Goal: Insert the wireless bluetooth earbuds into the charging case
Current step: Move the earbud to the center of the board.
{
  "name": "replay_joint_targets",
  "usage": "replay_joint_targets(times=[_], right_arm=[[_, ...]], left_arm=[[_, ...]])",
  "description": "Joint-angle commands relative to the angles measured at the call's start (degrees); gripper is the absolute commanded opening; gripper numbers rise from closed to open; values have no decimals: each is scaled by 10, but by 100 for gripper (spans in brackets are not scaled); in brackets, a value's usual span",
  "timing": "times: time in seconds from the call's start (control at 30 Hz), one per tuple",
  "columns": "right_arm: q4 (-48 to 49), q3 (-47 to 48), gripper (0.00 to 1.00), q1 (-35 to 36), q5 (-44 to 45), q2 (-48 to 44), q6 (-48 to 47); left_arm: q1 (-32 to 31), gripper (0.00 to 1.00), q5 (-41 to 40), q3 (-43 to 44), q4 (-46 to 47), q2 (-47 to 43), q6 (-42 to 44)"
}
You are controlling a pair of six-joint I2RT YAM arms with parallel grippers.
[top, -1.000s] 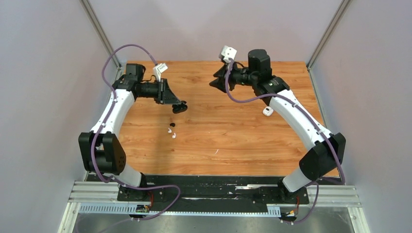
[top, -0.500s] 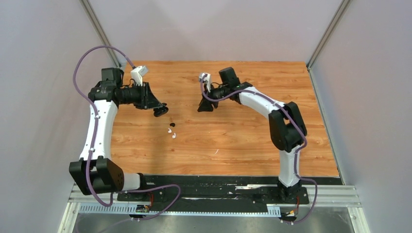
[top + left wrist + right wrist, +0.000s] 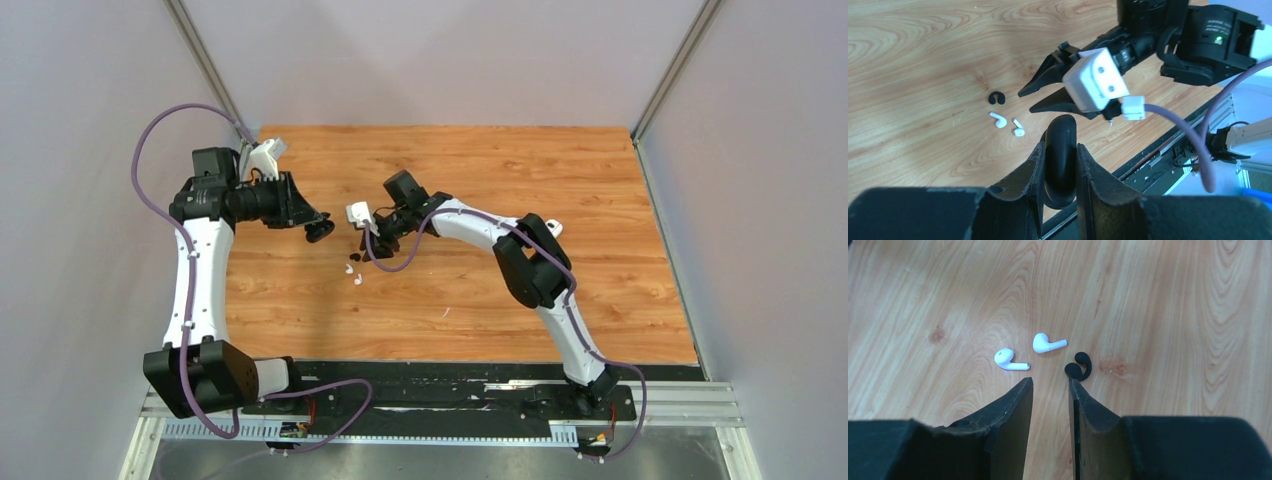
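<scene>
Two white earbuds [image 3: 1009,359] [image 3: 1047,343] and one black, C-shaped earbud [image 3: 1078,366] lie close together on the wooden table; in the top view the white ones [image 3: 352,274] sit just below the black one [image 3: 357,256]. My right gripper [image 3: 1050,382] hovers low just short of them, open by a narrow gap with nothing between its fingers; its right fingertip is next to the black earbud. My left gripper [image 3: 1059,150] is shut on a black rounded charging case [image 3: 1060,145], held above the table to the left of the earbuds [image 3: 319,229].
A small white case-like object [image 3: 553,227] lies on the table at the right, partly behind my right arm's elbow. Purple cables loop off both wrists. Grey walls close in the table at left, right and back.
My right arm has swung left and down from the back of the table to the earbuds, its jaws narrowing. My left arm has drawn back to the left with the black case still gripped.
</scene>
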Motion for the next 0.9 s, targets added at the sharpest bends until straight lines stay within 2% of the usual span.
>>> replay_joint_targets(times=[0.0, 0.23, 0.87], right_arm=[[-7, 38, 33, 10, 28, 25, -36], [-7, 67, 33, 20, 69, 60, -36], [-10, 103, 35, 33, 72, 107, -49]], left_arm=[[5, 0, -1, -3, 16, -26, -13], [4, 0, 7, -19, 28, -23, -14], [4, 0, 19, -28, 46, -20, -24]])
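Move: The black earbud that the right hand goes for lies about 3 cm to its left, 1 cm farther out and some 7 cm below. Next to that earbud, also on the table, are the two white earbuds: one about 3 cm back of it and 2 cm to its left, the other some 6 cm back of it and about level sideways. From the left hand, the black earbud lies about 4 cm ahead, 8 cm to the right and 25 cm below. Down towards the black earbud the right hand sinks about 5 cm, quickly at first and edging forward about 1 cm, then slowing and creeping some 2 cm to its left. The fingers dip a few degrees more steeply and stay parted as their tips come close around the earbud; a touch can't be made out. ##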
